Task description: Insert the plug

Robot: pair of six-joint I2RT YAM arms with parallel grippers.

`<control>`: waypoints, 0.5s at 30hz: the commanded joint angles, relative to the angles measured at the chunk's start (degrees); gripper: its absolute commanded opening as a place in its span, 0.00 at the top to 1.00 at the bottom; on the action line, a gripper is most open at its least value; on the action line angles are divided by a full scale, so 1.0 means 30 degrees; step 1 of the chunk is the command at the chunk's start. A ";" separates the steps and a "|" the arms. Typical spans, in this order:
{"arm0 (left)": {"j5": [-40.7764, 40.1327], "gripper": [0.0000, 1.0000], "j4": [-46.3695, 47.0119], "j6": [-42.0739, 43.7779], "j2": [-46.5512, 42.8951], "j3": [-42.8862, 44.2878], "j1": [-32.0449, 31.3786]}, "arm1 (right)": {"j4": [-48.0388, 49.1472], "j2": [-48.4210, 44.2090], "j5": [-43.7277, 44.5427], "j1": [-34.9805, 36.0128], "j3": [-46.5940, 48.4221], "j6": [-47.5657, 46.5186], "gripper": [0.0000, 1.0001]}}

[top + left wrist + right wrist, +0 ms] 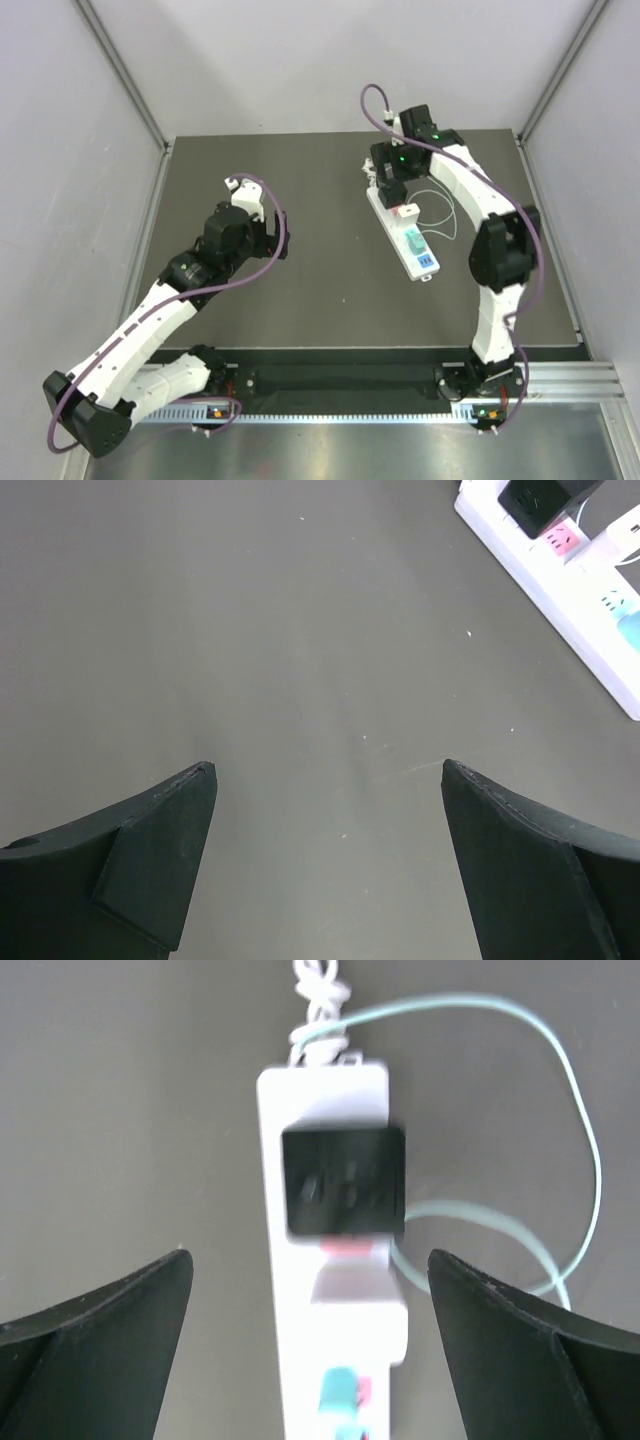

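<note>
A black plug [343, 1180] sits in the white power strip [300, 1360], near its cord end. In the top view the plug [394, 192] and the strip [425, 262] lie at the back right of the mat. My right gripper [310, 1255] hovers over the strip, open, with nothing between its fingers; the plug lies just beyond its tips. The right gripper [388, 176] hangs above the strip's far end. My left gripper [327, 768] is open over bare mat, well left of the strip [560, 590], and the left gripper [265, 222] holds nothing.
A white adapter [360, 1305] with a pale green cable [585, 1150] and a teal plug [340, 1390] also occupy the strip. Grey walls enclose the dark mat [300, 280] on three sides. A metal rail [340, 380] runs along the near edge.
</note>
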 commanded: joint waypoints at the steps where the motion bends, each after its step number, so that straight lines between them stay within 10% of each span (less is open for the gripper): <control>1: -0.0189 0.02 0.1134 0.0235 -0.0523 -0.0202 -0.0019 | 0.0351 -0.4922 -0.0695 0.0214 -0.2297 0.1260 0.00; 8: 0.2822 0.02 0.1019 -0.1077 -0.0845 0.1172 -0.0019 | 0.5973 -1.4704 -0.3359 0.0477 -1.4472 0.4805 0.00; 15: 0.7631 0.02 0.1691 -0.3161 -0.2219 0.2199 -0.0019 | 0.6333 -2.3492 -0.2747 0.0448 -1.8448 0.7594 0.00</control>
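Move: The black plug, already let go, stands in the power strip about 7 cm below the right hand and some 3 cm ahead, neither left nor right. The white adapter lies about 5 cm back and 3 cm right of the black plug; the teal plug roughly 12 cm back and 5 cm right of it. The cord knot is some 7 cm beyond and 4 cm left of the black plug. From the left hand, the black plug is about 22 cm ahead, 26 cm right and 15 cm lower. Touching nothing and with its fingers still wide open, the right hand pulls quickly away from the black plug, back along the strip about 20 cm and up some 10 cm. Its wrist tilts as it goes, the fingers swinging up and to the left by some 30 degrees. The left hand, open too, rises a little while easing right and back, turning slightly clockwise and rolling left side down. ##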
